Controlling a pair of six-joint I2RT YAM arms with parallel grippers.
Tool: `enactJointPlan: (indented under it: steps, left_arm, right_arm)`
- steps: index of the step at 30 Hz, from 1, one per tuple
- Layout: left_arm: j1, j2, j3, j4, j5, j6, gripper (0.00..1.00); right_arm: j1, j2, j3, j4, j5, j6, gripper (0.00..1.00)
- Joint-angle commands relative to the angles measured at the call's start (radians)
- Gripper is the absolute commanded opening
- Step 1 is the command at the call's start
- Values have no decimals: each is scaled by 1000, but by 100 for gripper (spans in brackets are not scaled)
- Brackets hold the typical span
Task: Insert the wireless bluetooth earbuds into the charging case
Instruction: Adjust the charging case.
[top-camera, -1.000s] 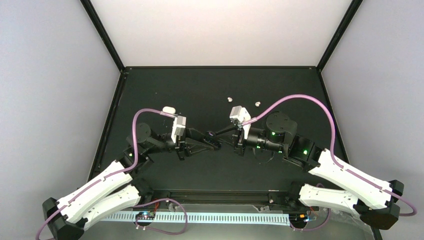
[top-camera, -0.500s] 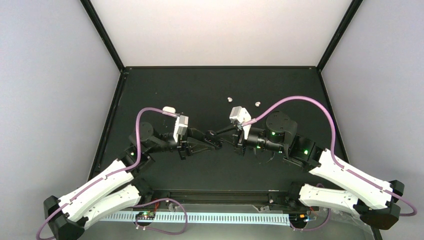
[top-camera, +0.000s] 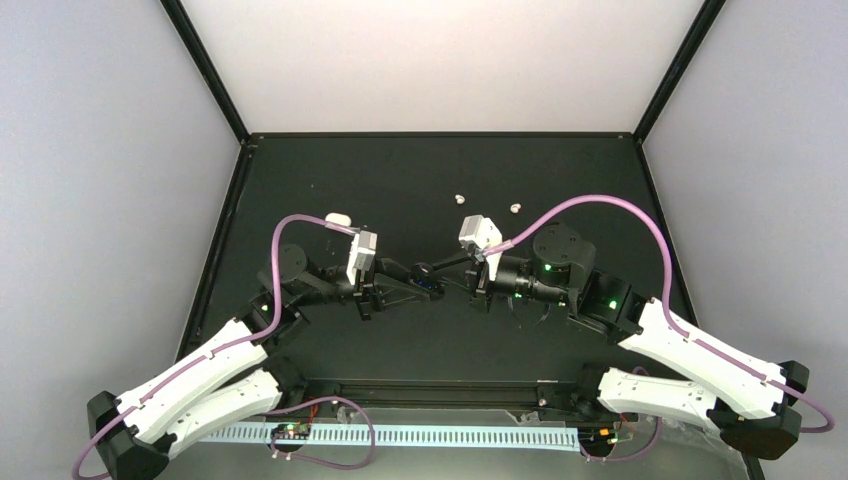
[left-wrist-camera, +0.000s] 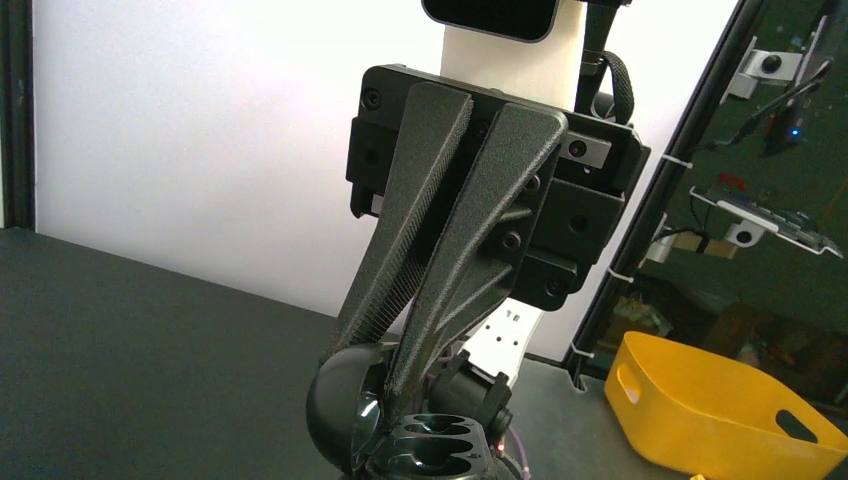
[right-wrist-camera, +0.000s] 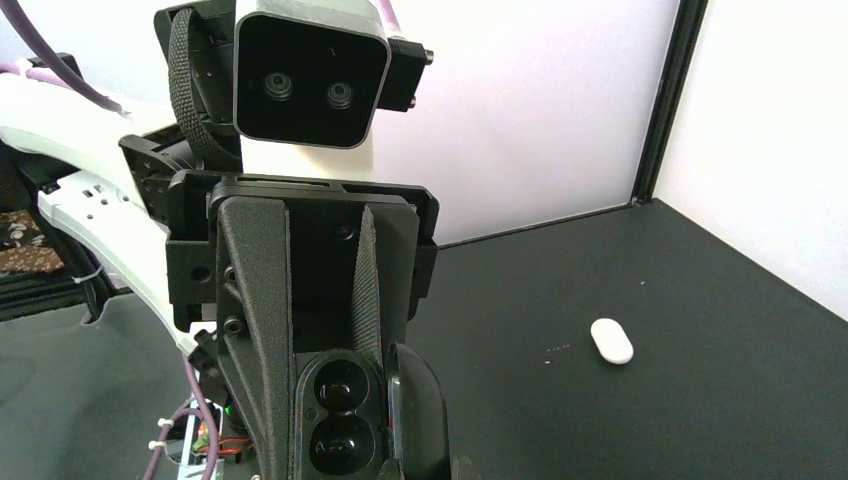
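Observation:
A black charging case (top-camera: 430, 277) hangs above the table's middle, between both grippers. In the right wrist view my left gripper (right-wrist-camera: 322, 440) has a finger on each side of the case body (right-wrist-camera: 338, 415), shut on it. The lid (right-wrist-camera: 418, 420) stands open beside two glossy wells; I cannot tell if buds sit in them. In the left wrist view my right gripper (left-wrist-camera: 392, 375) is pinched shut on the open lid (left-wrist-camera: 338, 410) at its rim, above the wells (left-wrist-camera: 432, 455). Two white earbuds (top-camera: 460, 199) (top-camera: 516, 208) lie on the table beyond the grippers.
A white oval pod (top-camera: 338, 218) lies on the black tabletop (top-camera: 400, 170) behind the left arm, and shows in the right wrist view (right-wrist-camera: 611, 341). Purple cables (top-camera: 600, 200) arc over both arms. A yellow bin (left-wrist-camera: 720, 410) sits off the table.
My left gripper has edged a little to the right, closer to the right gripper. The right arm has barely moved and the white earbuds lie where they were.

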Motion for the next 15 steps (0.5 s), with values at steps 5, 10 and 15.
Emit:
enactJointPlan:
  steps: [5, 10, 15]
  left_arm:
    - [-5, -3, 11, 15, 8, 31, 2]
    - [-5, -15, 9, 16, 10, 40, 1]
    - [-6, -28, 7, 17, 2, 48, 2]
  right_arm:
    - [-3, -26, 31, 13, 43, 16, 9]
    - [-3, -29, 32, 7, 57, 18, 21]
    - [-3, -34, 31, 8, 73, 20, 30]
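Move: The charging case's open lid sits at the right hand's nearly shut fingertips, about 1 cm left of that hand's point, level with it fore and aft and 1 cm below. The case body is some 2 cm back, 1 cm left and 1 cm below the same point. From the left hand, which holds the case, the body lies about 1 cm right and 1 cm above, and the lid 3 cm ahead and 1 cm above. The open lid is let go: the right hand's fingers, nearly shut on its upper rim, spread to about a quarter open while the hand eases roughly 1 cm up and to the right, slightly forward too. The outer finger comes clear of the lid; the other tip stays close to its inner side. The left hand stays in place and keeps its grip on the case body. ##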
